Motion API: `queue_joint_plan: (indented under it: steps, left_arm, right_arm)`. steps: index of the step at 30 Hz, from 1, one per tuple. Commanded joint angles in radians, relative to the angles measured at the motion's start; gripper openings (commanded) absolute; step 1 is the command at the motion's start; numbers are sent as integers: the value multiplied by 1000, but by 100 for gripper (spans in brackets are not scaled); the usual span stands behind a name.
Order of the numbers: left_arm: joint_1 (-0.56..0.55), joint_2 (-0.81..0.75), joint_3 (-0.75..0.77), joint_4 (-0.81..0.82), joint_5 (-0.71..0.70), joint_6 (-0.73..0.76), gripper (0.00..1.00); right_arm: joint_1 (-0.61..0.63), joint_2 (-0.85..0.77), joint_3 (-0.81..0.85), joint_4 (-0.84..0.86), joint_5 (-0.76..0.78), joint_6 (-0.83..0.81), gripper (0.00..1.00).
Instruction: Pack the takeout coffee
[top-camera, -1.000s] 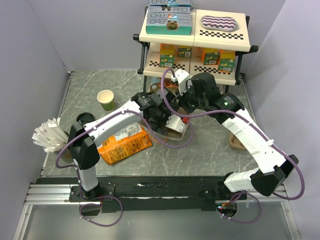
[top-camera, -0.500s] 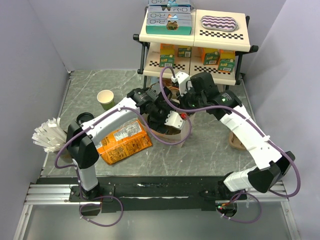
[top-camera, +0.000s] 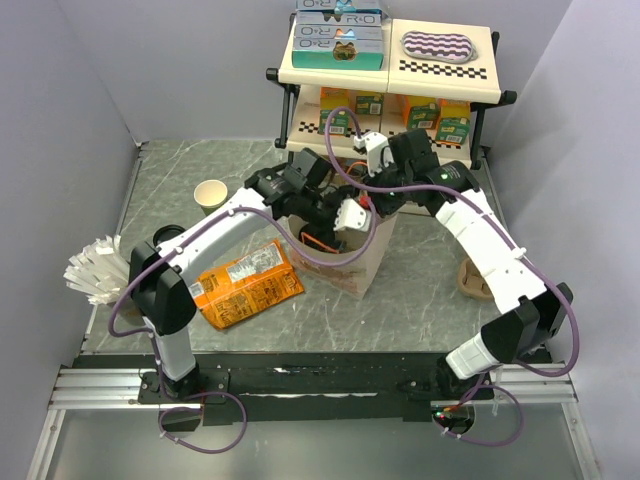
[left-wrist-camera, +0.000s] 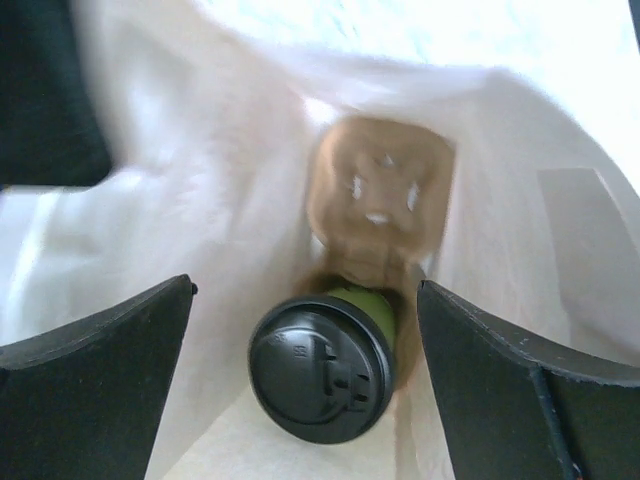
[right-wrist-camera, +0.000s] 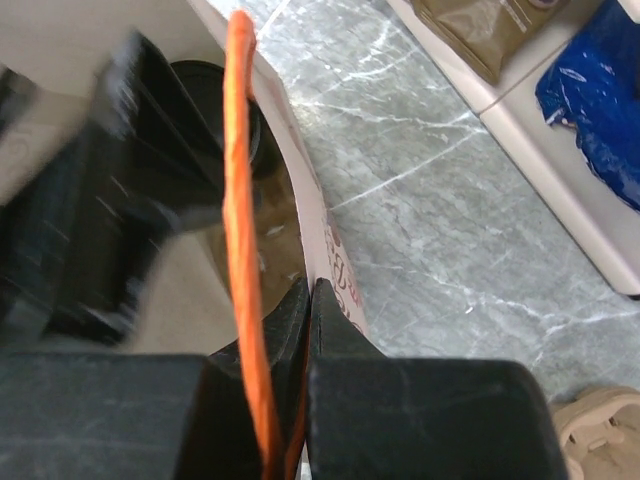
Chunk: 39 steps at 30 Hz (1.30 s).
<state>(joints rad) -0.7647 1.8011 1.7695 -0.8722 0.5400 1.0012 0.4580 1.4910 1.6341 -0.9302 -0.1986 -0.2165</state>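
Observation:
The takeout coffee (left-wrist-camera: 322, 368), a green cup with a black lid, sits deep in the paper bag (top-camera: 370, 262) with its lid toward the left wrist camera. It rests against a brown cardboard carrier (left-wrist-camera: 380, 200). My left gripper (left-wrist-camera: 305, 300) is inside the bag mouth, open, its fingers (left-wrist-camera: 100, 390) standing wide on either side of the cup and apart from it. My right gripper (right-wrist-camera: 310, 290) is shut on the bag's rim (right-wrist-camera: 335, 265), beside the orange handle (right-wrist-camera: 240, 200). In the top view the left gripper (top-camera: 335, 225) and right gripper (top-camera: 385, 200) meet over the bag.
A lidless green cup (top-camera: 210, 197) stands back left. An orange snack bag (top-camera: 248, 285) lies beside the paper bag. A three-tier shelf (top-camera: 390, 75) with boxes stands at the back. White folded items (top-camera: 98, 268) sit far left, a cardboard carrier (top-camera: 472, 280) at the right.
The left gripper has risen a little and the right gripper has come down a little. The right gripper still holds the bag's rim. The left gripper stays open in its mouth.

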Motion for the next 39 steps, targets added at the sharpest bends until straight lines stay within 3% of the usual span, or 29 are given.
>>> queue_joint_plan:
  steps: [1,8,13,14,16,23,27,29,31,35,37,39]
  left_arm:
    - [24,-85,1,142,141,-145,99]
    - [57,-120,-2,275,216,-343,99]
    - [100,-190,-94,548,206,-669,99]
    - [108,-213,-122,594,184,-788,99]
    - [128,-232,-133,660,117,-878,99]
    - [252,-227,-52,687,136,-1226,99]
    - [309,-221,50,629,111,-1201,99]
    - [333,-229,131,505,34,-1077,100]
    - [366,-256,198,399,-3,-913,100]
    - [401,-368,190,175,-125,-716,99]
    - [406,-466,107,104,-196,-661,100]
    - [409,-525,49,11,-265,-629,99]
  right_arm:
    - [-27,29,56,-79,-13,8,0]
    - [-47,54,92,-85,-10,-18,0]
    - [-64,60,86,-90,-25,-26,0]
    - [-65,61,86,-93,-27,-26,0]
    - [-71,57,79,-88,-28,-24,0]
    - [-76,58,69,-82,-24,-43,0]
    - [-78,61,93,-87,-31,-44,0]
    - [-79,54,131,-97,-53,-55,15]
    - [-79,32,156,-105,-53,-63,41]
    - [-79,-4,217,-139,-36,-83,65]
    - [-79,-38,219,-137,-24,-83,76]
    - [-78,-66,213,-125,8,-81,81]
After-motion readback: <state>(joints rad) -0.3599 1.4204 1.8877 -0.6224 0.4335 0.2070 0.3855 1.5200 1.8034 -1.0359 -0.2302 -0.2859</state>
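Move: Inside the open paper bag, the left hand has the lidded cup almost straight below it, some 14 cm down and about 3 cm to the left. The open cup stands roughly 29 cm to its left and 7 cm farther out, the orange packet about 21 cm left and 10 cm back. From the right hand, at the bag's rim, the bag's middle lies about 6 cm left, 5 cm back and 15 cm down; the lidded cup is 9 cm left and 3 cm back. Rising empty and wide open out of the bag, the left hand climbs about 25 cm away from the lidded cup, easing forward, then swings some 15 cm left while its wrist turns roughly 60 degrees, from pointing down-right to nearly level, forward-right. The right hand keeps pinching the orange handle at the rim, drifts slightly right and forward, then opens, lets go and lifts about 3 cm. ##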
